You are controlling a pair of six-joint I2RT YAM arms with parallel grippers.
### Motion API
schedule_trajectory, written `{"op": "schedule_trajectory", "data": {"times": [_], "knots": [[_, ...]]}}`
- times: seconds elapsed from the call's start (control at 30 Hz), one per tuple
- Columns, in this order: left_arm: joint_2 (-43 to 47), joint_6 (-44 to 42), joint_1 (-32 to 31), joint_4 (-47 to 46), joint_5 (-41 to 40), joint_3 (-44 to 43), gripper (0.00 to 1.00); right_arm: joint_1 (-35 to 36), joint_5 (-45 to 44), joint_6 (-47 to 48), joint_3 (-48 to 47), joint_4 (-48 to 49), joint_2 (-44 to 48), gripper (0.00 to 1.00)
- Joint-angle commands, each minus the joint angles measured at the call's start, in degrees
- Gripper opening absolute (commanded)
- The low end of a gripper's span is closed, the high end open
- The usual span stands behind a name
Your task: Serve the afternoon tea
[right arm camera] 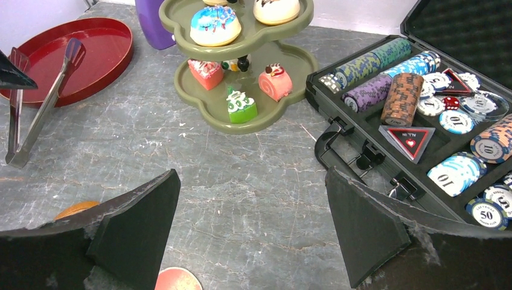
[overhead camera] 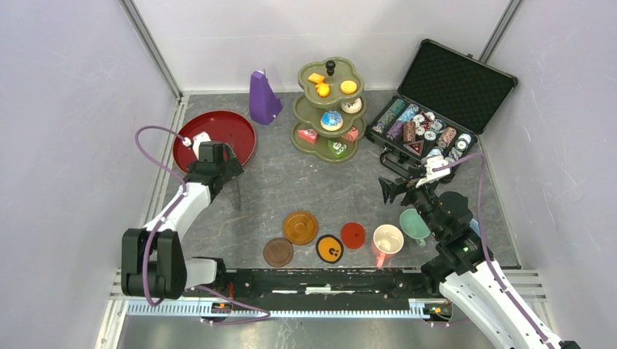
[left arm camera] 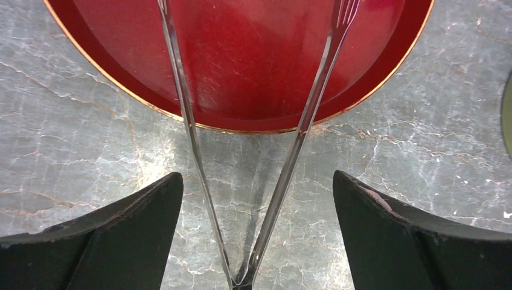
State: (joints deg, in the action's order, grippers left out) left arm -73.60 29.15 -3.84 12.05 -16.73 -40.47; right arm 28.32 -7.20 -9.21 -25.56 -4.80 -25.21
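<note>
My left gripper (overhead camera: 222,166) hangs open at the near right rim of the red tray (overhead camera: 218,123). Metal tongs (left arm camera: 290,157) lie between its spread jaws, touching neither; their tips rest on the red tray (left arm camera: 253,60) and their hinge is on the table. My right gripper (overhead camera: 396,187) is open over bare table (right arm camera: 252,172), with nothing between its fingers. The olive three-tier stand (overhead camera: 327,109) holds small cakes, among them a green one (right arm camera: 241,106) and a pink roll (right arm camera: 275,81). A pink mug (overhead camera: 387,238) and a teal mug (overhead camera: 415,223) stand beside my right arm. Several round coasters (overhead camera: 329,249) lie at the front.
An open black case of poker chips (overhead camera: 426,131) sits at the back right, close to my right gripper. A purple pyramid (overhead camera: 263,98) stands left of the stand. The tongs (right arm camera: 36,115) also show at the left of the right wrist view.
</note>
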Motion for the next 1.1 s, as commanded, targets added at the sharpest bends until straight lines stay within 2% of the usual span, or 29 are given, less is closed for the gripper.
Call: {"op": "schedule_trajectory", "data": {"times": [0.0,0.23,0.43,0.53,0.6,0.67,0.73,0.77,0.83,0.97,1.07], "knots": [[5.8,0.8,0.3,3.4,-2.5,-2.5,1.00,-0.2,0.8,0.8,-0.1,1.8,-0.5,0.98],[9.3,3.1,0.3,10.7,-1.0,-3.1,1.00,-0.2,2.3,0.3,-0.1,3.6,-2.6,0.98],[9.9,8.0,0.3,11.1,2.0,0.6,1.00,-0.2,3.1,-0.2,-0.4,4.3,-3.8,0.98],[10.2,8.6,-1.3,11.0,4.6,1.4,0.94,-0.2,3.4,-0.3,-0.5,4.3,-3.9,0.98],[10.1,4.8,-6.7,11.4,3.0,-0.1,0.89,-0.2,3.5,-0.4,-0.6,4.2,-4.1,0.98],[9.8,1.6,-15.1,14.2,-0.6,-2.8,0.89,-0.2,3.6,-0.4,-0.9,3.9,-4.3,0.98],[9.1,-0.4,-20.9,16.3,2.6,-4.4,0.86,-0.2,3.6,-0.2,-1.2,3.5,-4.3,0.98],[8.8,-0.7,-23.1,16.9,4.6,-4.5,0.80,-0.2,3.2,0.0,-1.2,3.5,-4.4,0.98],[8.4,0.3,-26.2,17.5,8.4,-3.8,0.73,-0.1,3.0,0.0,-1.3,3.3,-4.4,0.98],[7.5,4.6,-34.0,16.0,14.0,-0.8,0.67,-0.2,3.4,-0.3,-1.1,3.6,-4.9,0.98],[5.1,7.0,-40.6,13.9,15.3,0.0,0.55,-0.1,4.1,-0.8,-0.9,3.9,-5.6,0.98]]}}
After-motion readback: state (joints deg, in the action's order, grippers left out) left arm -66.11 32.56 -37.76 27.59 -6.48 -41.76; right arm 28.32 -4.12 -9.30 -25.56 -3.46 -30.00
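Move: The orange-brown coaster lies about 21 cm to the left hand's right, some 12 cm back and 5 cm below. From that coaster, the dark brown coaster is about 8 cm nearer the base and 7 cm left, the paw coaster 7 cm nearer and 9 cm right. The released tongs' middle lies some 6 cm ahead of the left hand. From the right hand, the orange-brown coaster is about 28 cm left, 6 cm back and 20 cm below. Left hand rises off the tongs, then sweeps about 19 cm right and 11 back towards the orange-brown coaster, turning clockwise, narrowing. ##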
